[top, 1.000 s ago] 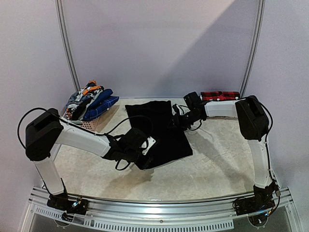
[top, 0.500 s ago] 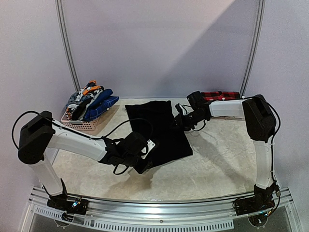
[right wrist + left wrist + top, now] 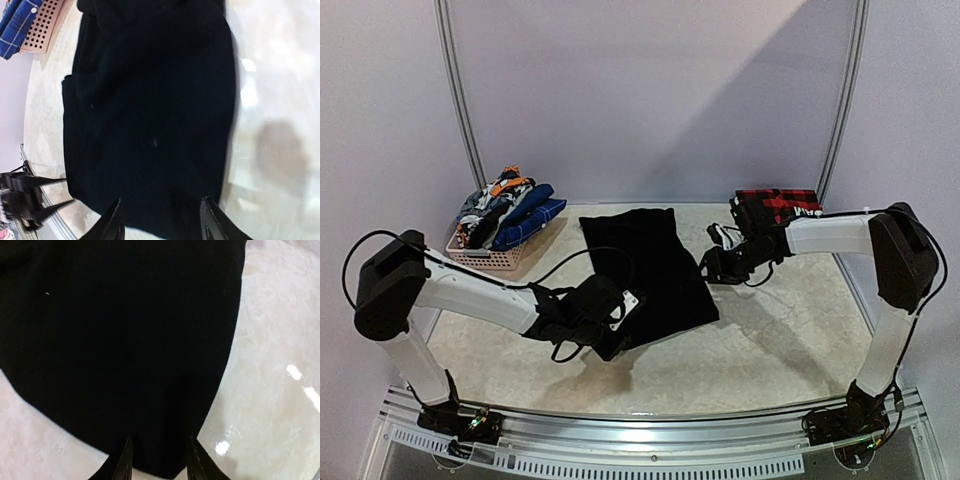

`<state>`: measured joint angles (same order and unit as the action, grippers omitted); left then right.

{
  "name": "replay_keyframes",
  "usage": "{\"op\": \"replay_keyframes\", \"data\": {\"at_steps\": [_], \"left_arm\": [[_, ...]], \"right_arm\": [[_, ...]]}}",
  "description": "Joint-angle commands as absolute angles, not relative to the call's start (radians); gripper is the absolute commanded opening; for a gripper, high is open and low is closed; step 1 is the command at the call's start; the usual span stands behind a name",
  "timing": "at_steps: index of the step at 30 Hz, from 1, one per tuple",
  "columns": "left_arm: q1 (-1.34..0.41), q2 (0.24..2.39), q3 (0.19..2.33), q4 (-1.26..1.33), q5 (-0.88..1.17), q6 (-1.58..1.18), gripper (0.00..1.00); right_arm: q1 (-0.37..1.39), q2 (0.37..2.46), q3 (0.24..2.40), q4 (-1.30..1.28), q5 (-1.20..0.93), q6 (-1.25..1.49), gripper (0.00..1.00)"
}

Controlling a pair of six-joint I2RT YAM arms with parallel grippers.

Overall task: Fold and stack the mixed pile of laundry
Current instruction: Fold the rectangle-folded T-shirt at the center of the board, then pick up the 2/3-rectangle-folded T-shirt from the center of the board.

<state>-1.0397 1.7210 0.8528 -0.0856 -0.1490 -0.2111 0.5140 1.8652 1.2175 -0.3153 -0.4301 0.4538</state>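
Large black trousers (image 3: 650,265) lie spread flat in the middle of the table. My left gripper (image 3: 620,320) is at their near left corner. In the left wrist view its fingers (image 3: 160,440) stand apart over the flat near hem (image 3: 150,365), and no cloth is bunched between them. My right gripper (image 3: 708,268) is at the trousers' right edge. It is open too (image 3: 162,200), straddling the edge of the dark cloth (image 3: 150,110). The rest of the mixed laundry pile (image 3: 505,205), with a blue plaid shirt (image 3: 17,25) on top, fills the basket.
The pale lattice basket (image 3: 488,256) stands at the back left. A folded red-and-black checked garment (image 3: 775,203) lies at the back right, just behind my right arm. Metal frame posts rise at the back corners.
My right gripper has slid right and nearer, off the trousers to their right edge, and its jaws have widened. My left gripper has shifted slightly nearer. The trousers have barely moved.
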Motion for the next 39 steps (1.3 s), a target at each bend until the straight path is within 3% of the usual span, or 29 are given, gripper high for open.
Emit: {"op": "replay_keyframes", "data": {"at_steps": [1, 8, 13, 22, 39], "left_arm": [[-1.075, 1.63, 0.857, -0.185, -0.239, -0.189, 0.38], [-1.161, 1.564, 0.811, -0.141, -0.448, -0.074, 0.39], [-1.168, 1.56, 0.82, -0.21, -0.401, -0.032, 0.44], [-1.188, 1.54, 0.759, -0.168, -0.416, 0.0, 0.62], [-1.197, 1.651, 0.786, -0.143, -0.391, 0.055, 0.62]], "right_arm": [[0.509, 1.743, 1.091, -0.31, -0.377, 0.491, 0.54], [0.509, 1.595, 0.944, -0.335, -0.349, 0.534, 0.76], [0.509, 1.561, 0.879, -0.331, -0.373, 0.559, 0.85], [0.492, 1.577, 0.838, -0.281, -0.42, 0.588, 0.88], [0.47, 1.68, 0.842, -0.213, -0.49, 0.601, 0.86]]}}
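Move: The T-shirt's near-left corner sits between and just under the left fingertips, about 1 cm ahead, 2 cm to the right and 1 cm lower; the laundry basket is some 22 cm ahead and 26 cm left of that hand. The shirt's near-right corner lies roughly 8 cm back, 3 cm right and 6 cm below the right hand, with the red-black plaid stack about 12 cm ahead and 15 cm right of that hand. The shirt's near-left corner is left clear as the left hand rises about 4.5 cm, then draws back and to the left and sinks again outside it, twisting some 20 degrees clockwise and opening its fingers wider. Towards the near-right corner the right hand travels back and to the right about 9 cm, then lower, fingers spreading nearly full, and ends close by it. ##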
